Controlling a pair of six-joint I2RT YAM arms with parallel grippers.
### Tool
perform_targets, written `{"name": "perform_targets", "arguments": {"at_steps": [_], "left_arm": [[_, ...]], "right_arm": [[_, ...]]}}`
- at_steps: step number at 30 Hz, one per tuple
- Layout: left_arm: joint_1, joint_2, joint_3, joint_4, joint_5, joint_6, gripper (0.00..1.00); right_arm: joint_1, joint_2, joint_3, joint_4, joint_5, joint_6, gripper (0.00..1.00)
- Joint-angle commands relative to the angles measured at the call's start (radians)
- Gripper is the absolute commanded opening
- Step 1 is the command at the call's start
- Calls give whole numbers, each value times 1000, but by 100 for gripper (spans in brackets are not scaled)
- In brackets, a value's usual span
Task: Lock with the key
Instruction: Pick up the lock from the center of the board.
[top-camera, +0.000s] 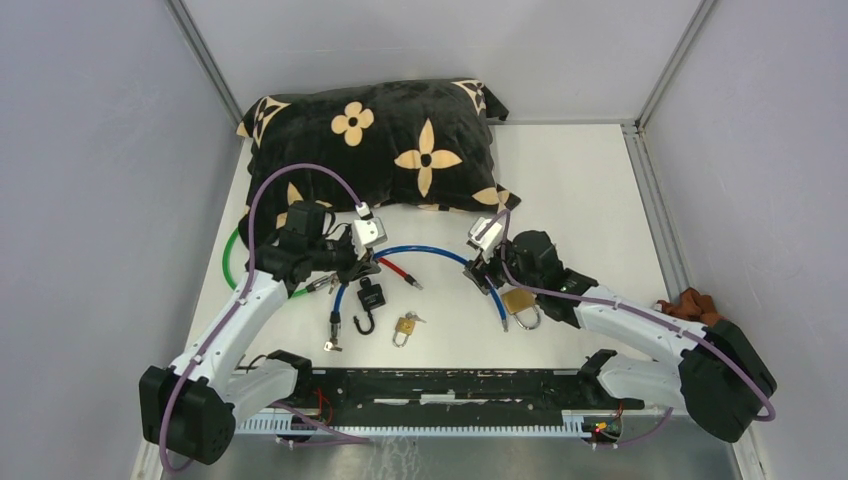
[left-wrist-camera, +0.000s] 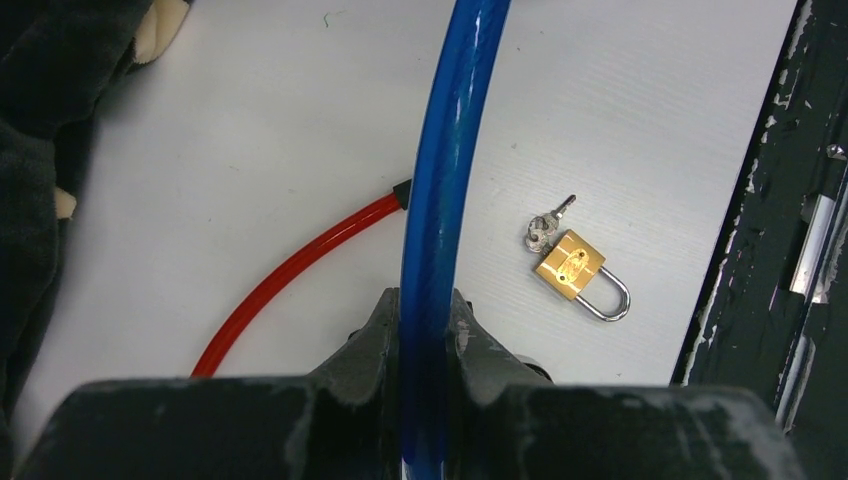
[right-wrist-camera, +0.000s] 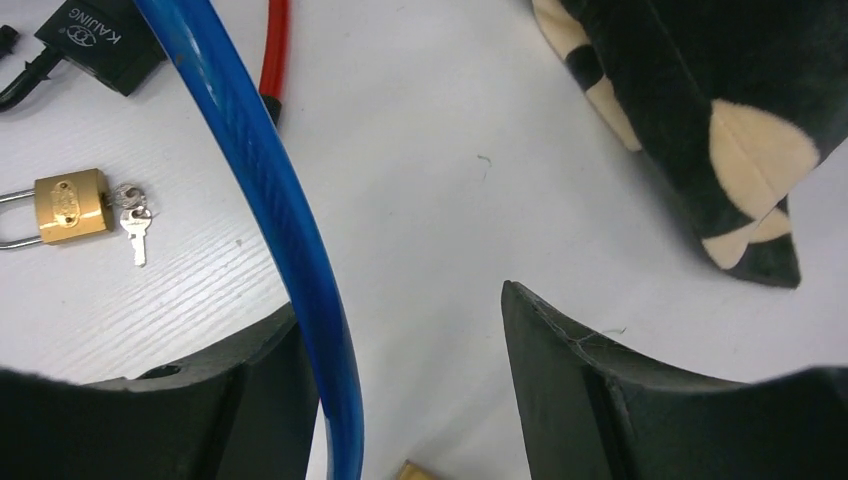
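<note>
A small brass padlock (top-camera: 404, 327) lies on the white table with a key (top-camera: 416, 318) in its base; it also shows in the left wrist view (left-wrist-camera: 570, 265) and the right wrist view (right-wrist-camera: 70, 205), key (right-wrist-camera: 136, 228) beside it. A blue cable (top-camera: 430, 250) arches between both arms. My left gripper (left-wrist-camera: 422, 300) is shut on the blue cable (left-wrist-camera: 450, 130). My right gripper (right-wrist-camera: 400, 300) is open, the blue cable (right-wrist-camera: 250, 170) running against its left finger (right-wrist-camera: 250, 390). A larger brass padlock (top-camera: 520, 303) sits under the right gripper (top-camera: 487, 272).
A black padlock (top-camera: 371, 294) with a curved shackle lies by the left gripper (top-camera: 362, 268), a red cable (top-camera: 396, 270) beside it. A green cable (top-camera: 232, 262) loops at the left. A black flowered pillow (top-camera: 380, 140) fills the back. A brown object (top-camera: 690, 300) sits at the right edge.
</note>
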Motion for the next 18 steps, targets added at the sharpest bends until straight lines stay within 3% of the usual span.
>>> {"name": "perform_targets", "arguments": {"at_steps": [1, 8, 13, 14, 16, 17, 18], "left_arm": [[1, -31, 37, 3, -4, 25, 2], [1, -40, 32, 4, -4, 19, 2], [1, -41, 29, 9, -26, 14, 2], [1, -40, 28, 9, -30, 11, 2], [1, -39, 29, 14, -25, -2, 2], [1, -39, 30, 18, -18, -15, 2], [2, -40, 29, 25, -11, -31, 2]], "right_arm": [[-7, -54, -6, -134, 48, 136, 68], [-7, -62, -57, -234, 101, 189, 65], [-6, -70, -80, -263, 122, 234, 54], [-6, -75, -78, -270, 122, 237, 44], [-6, -84, -74, -275, 122, 243, 9], [-6, -92, -65, -275, 119, 242, 0], [-7, -99, -49, -271, 105, 241, 0]]}}
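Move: The stretch of the blue cable lock near its free end lies about 4 cm back, 4 cm right and 5 cm below the open right hand, with the tube running down between the fingers. The brass padlock is on the table some 6 cm back, 10 cm right and 12 cm down; the red cable's tip is roughly 13 cm left and 2 cm back, also 12 cm down. From the left hand, that blue stretch lies about 26 cm right, 7 cm back and 9 cm lower. The blue cable lock's tube, already between the right hand's open fingers, is followed down towards its free end: the hand sinks about 6 cm while drawing back and right some 4 to 5 cm each, fingertips tipping down and swinging a little clockwise, roughly 20 degrees in all. The fingers then close and pinch the tube just short of its end, beside the brass padlock. The left hand stays put and keeps its grip on the tube. ##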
